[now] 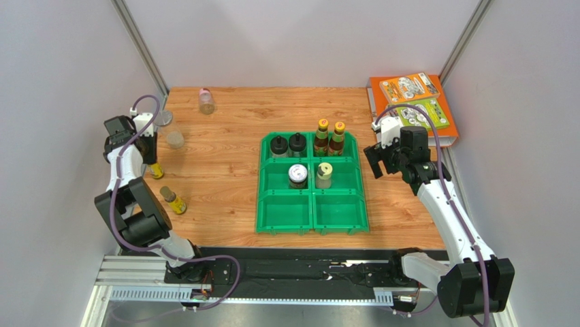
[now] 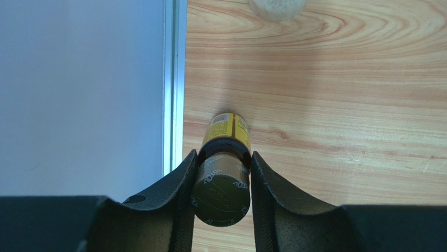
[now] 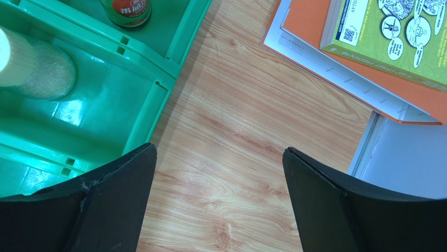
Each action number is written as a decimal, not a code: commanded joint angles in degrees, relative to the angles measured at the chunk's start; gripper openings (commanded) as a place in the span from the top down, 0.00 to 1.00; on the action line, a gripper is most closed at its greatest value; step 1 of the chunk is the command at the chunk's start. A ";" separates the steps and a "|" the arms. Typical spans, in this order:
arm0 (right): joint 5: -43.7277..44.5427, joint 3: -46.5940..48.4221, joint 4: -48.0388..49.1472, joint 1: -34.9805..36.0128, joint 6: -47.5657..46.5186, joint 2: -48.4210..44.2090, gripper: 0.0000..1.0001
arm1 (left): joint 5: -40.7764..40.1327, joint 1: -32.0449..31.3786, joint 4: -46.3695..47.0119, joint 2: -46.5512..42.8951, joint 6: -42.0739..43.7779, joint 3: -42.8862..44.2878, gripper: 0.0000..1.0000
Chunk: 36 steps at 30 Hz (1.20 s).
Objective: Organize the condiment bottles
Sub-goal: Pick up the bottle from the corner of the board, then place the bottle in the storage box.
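Observation:
A small amber bottle (image 2: 226, 131) with a yellow label and a dark cap stands at the table's left edge. My left gripper (image 2: 223, 153) is shut on its cap, both fingers touching it; from above the gripper (image 1: 154, 161) hangs over that bottle (image 1: 157, 170). Another yellow-labelled bottle (image 1: 173, 200) stands nearer the front. A clear jar (image 1: 175, 138) and a pink-capped bottle (image 1: 205, 101) stand further back. Several bottles sit in the green bin (image 1: 312, 228). My right gripper (image 1: 376, 160) (image 3: 219, 194) is open over bare wood beside the bin, holding nothing.
The bin's two front compartments hold nothing. Its right wall (image 3: 157, 89) is just left of my right fingers. Orange and green books (image 1: 412, 102) (image 3: 388, 31) lie at the back right corner. A metal rail and the wall (image 2: 173, 79) run close to the gripped bottle's left.

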 commanded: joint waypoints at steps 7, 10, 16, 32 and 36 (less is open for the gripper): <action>0.17 2.21 1.24 0.27 -0.47 -0.38 0.07 | 15.17 0.59 -7.80 -1.78 4.31 2.23 1.00; 0.17 2.29 1.15 0.27 -0.47 -0.38 0.07 | 20.18 0.68 -10.35 -2.48 5.71 3.11 1.00; 0.26 2.29 1.15 0.27 -0.47 -0.47 0.07 | 26.51 0.68 -14.48 -2.92 7.91 4.16 1.00; 0.61 2.38 1.15 0.27 -0.20 -0.21 0.07 | 33.47 -10.21 -19.49 -10.04 8.45 7.94 1.00; 0.87 2.38 1.15 0.27 -0.20 -0.03 0.07 | 32.94 -18.63 -19.32 -11.88 6.51 9.26 1.00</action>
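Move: Off the left hand's right side, about 52 cm away and 3 cm back, is the middle of the green box, roughly 8 cm lower. The pinched yellow-label bottle still stands at the table's left edge. The other yellow bottle is some 11 cm back and 7 cm right, a clear jar about 11 cm ahead and 6 cm right. From the right hand, the box's middle lies about 21 cm left, 2 cm ahead and 13 cm lower. Carrying the yellow-label bottle by its cap in an unchanged pinch, the left hand sweeps about 18 cm right towards the green box. It travels nearly level at first, then climbs some 7 cm over the last third. The wrist turns roughly 35 degrees clockwise and tilts so the fingertips and bottle foot swing out to the right. ##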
